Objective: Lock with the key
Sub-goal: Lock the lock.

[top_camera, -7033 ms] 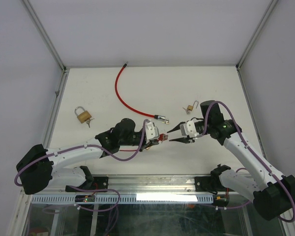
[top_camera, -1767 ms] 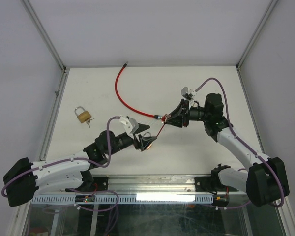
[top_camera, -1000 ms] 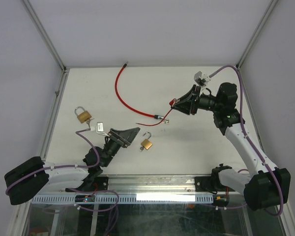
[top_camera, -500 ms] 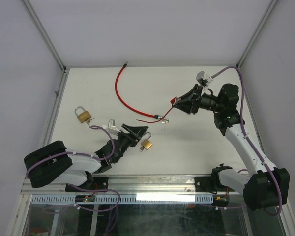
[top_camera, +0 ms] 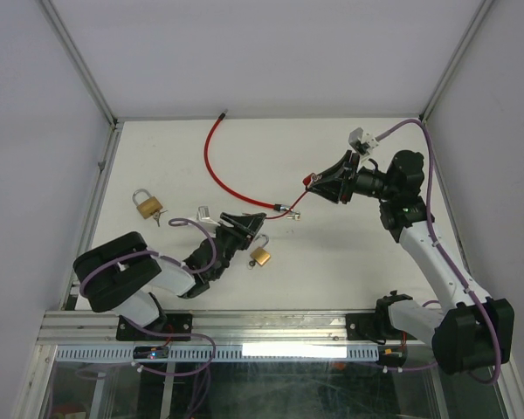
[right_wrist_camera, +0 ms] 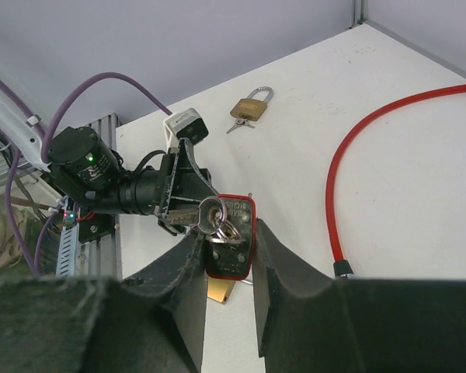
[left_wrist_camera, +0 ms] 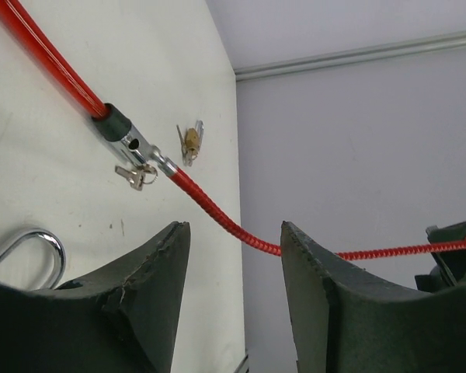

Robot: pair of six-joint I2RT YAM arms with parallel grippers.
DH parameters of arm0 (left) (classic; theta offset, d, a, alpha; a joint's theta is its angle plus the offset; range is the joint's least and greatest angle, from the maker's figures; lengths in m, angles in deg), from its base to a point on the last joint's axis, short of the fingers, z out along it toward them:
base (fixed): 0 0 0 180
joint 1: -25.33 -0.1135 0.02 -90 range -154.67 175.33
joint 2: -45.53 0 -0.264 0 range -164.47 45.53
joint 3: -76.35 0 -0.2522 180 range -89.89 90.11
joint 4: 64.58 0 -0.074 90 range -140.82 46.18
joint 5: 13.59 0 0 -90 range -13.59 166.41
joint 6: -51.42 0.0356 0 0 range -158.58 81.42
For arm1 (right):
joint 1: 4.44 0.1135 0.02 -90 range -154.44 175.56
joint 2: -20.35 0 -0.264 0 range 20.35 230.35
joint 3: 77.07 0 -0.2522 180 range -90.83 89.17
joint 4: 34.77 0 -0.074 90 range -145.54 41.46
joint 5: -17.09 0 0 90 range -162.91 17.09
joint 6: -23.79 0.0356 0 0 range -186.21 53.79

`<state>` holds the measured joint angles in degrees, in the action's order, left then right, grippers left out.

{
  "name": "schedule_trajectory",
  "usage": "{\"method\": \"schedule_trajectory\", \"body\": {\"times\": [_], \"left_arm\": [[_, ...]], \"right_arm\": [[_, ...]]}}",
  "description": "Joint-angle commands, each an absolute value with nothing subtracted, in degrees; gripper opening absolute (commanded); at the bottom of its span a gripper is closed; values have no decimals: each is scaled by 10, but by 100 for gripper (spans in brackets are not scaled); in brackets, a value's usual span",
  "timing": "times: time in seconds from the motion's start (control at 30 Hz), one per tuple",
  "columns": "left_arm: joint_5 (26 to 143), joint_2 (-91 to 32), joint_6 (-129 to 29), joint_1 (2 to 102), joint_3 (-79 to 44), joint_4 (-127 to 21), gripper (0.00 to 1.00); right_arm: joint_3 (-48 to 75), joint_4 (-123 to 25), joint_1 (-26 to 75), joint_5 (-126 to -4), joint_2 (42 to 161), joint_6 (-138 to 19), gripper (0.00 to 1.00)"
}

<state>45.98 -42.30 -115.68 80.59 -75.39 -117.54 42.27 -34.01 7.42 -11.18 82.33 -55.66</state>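
Observation:
My right gripper is shut on a black cable lock body with a red rim, held up above the table. A silver key on a ring lies against the lock's face, blade pointing left. A thin coiled red cord runs from the lock past the thick red cable's metal end to between my left gripper's open fingers. My left gripper is open and empty, low over the table beside a brass padlock with its shackle open.
The red cable curves up to the back of the table. A second brass padlock lies at the left. A small brass padlock sits on the right side of the table. Spare keys lie by the cable's metal end.
My left gripper has moved slightly left and towards the back of the table while its jaws opened. The right gripper rose and moved sideways with the lock, then held still.

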Motion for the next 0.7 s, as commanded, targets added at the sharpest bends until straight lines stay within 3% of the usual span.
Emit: {"method": "schedule_trajectory", "body": {"times": [0.0, 0.2, 0.5, 0.67], "left_arm": [[454, -446, -1213, 793, -736, -1249, 51], [455, -473, -1205, 778, -732, -1296, 47], [487, -478, -1100, 765, -723, -1355, 0], [488, -432, -984, 764, -728, -1339, 0]], "right_arm": [[423, -293, 71, -114, 802, -549, 0], [425, -293, 71, -114, 802, -549, 0], [425, -329, 71, -114, 801, -549, 0], [425, -350, 71, -114, 805, -549, 0]]}}
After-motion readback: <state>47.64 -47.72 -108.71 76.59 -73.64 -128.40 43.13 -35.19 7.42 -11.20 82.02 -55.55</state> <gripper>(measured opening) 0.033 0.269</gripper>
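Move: The red cable's loose metal-tipped end hangs just beyond the left hand's half-open fingers, about 3 cm ahead, 2 cm to the left and 2 cm lower. From the left hand, the red lock body it comes from is some 14 cm to the right, 1 cm ahead and 17 cm higher, gripped by the right hand; the open brass padlock lies 7 cm back, 1 cm right and 11 cm below. For the right hand, the cable end is about 16 cm left, 2 cm ahead and 19 cm down. The left hand eases about 2.5 cm forward onto the red cable near its loose end, dipping about 1 cm on the way, and its half-open fingers shut completely to pinch the cable a few centimetres short of the metal tip. While they close it rises roughly 2.5 cm from the low point, the fingertips tilting up by less than 10 degrees, and the right hand keeps its grip on the red lock body, almost still. ##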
